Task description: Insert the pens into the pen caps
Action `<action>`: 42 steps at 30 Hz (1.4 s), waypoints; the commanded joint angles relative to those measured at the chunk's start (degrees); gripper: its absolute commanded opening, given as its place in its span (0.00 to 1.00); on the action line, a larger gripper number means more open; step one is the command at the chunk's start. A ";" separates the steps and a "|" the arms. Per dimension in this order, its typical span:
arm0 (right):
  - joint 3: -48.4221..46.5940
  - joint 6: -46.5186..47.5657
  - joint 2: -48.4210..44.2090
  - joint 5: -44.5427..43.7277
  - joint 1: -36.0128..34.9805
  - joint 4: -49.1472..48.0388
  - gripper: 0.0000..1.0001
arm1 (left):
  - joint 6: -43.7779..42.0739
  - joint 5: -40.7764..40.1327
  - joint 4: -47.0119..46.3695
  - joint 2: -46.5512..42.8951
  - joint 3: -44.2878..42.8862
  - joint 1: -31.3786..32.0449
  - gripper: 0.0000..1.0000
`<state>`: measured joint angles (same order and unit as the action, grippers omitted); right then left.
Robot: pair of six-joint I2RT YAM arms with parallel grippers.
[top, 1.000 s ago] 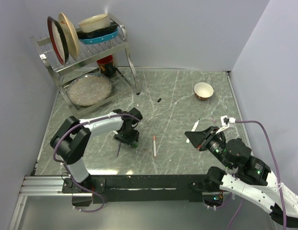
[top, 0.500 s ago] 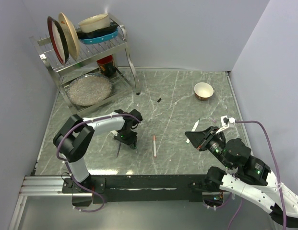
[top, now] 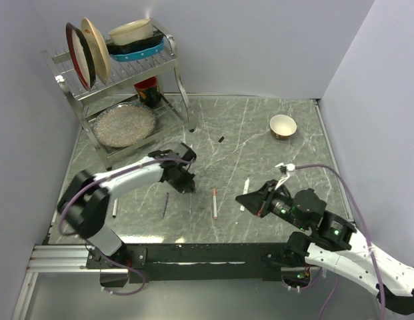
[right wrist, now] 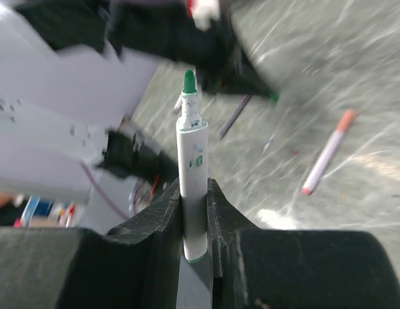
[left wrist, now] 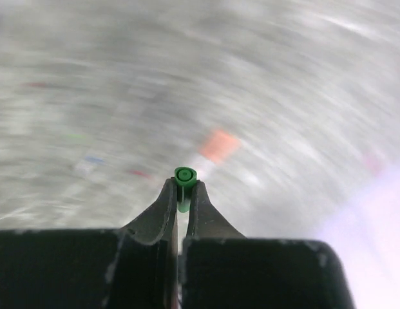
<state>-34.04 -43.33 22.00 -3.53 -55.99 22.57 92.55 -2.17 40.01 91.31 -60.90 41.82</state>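
Observation:
My left gripper point(left wrist: 181, 187) is shut on a green pen cap point(left wrist: 185, 176), whose end pokes out past the fingertips; from above that gripper point(top: 185, 182) hovers left of the table's middle. My right gripper point(right wrist: 194, 190) is shut on a white pen point(right wrist: 192, 158) with a bare green tip pointing away from the wrist. The top view shows this pen point(top: 245, 189) in the right gripper point(top: 245, 197), right of centre. Between the arms, a pen with an orange cap point(top: 215, 203) lies on the table. A dark pen point(top: 165, 203) and a white pen point(top: 114, 207) lie further left.
A small black cap point(top: 221, 139) lies mid-table toward the back. A cream bowl point(top: 283, 126) stands at the back right. A metal dish rack point(top: 127, 73) with plates fills the back left corner. Grey walls close in both sides.
The left gripper has shut on the green cap and moved up and back from the dark pen. The right arm has swung left with its pen, toward the middle.

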 commanded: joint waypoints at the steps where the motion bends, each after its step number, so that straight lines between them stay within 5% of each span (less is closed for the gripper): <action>1: 4.15 0.70 4.35 11.78 0.35 -13.67 0.00 | -15.19 -0.90 -12.66 -11.74 -3.43 0.89 0.01; 7: 3.99 1.93 11.39 17.68 0.18 -20.45 0.00 | -31.71 3.91 -26.36 -23.86 2.00 2.30 0.01; 13: 0.65 3.17 17.63 18.03 0.26 -21.34 0.00 | -33.49 12.19 -41.14 -33.46 10.89 2.39 0.01; 42: -4.10 2.02 26.52 19.44 0.18 -24.85 0.00 | -34.11 19.14 -48.36 -38.84 18.19 3.18 0.01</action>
<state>-35.35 -41.47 48.29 15.11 -55.99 0.08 59.55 15.79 -4.12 53.30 -43.05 44.58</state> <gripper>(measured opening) 0.230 0.049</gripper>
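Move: Low and gripping the green cap already, the left hand has the tip of the green-tipped pen some 16 cm to its right, 6 cm back and 23 cm up. From the right hand, which holds that pen, the cap lies about 12 cm ahead, 14 cm left and 18 cm down. On the table, 6 cm below the left hand, the orange-capped pen lies about 5 cm back and 7 cm right of it, the purple pen 5 cm back and 10 cm left. Lifting the green cap fast off the area near the table, the left hand rises some 23 cm, swings its downward fingers up towards level and to the right, then eases back about 5 cm to bring the cap over the pen's tip. The right hand carries the pen about 9 cm left towards it, dipping slightly and turning about 20 degrees counter-clockwise; both keep their grips. ##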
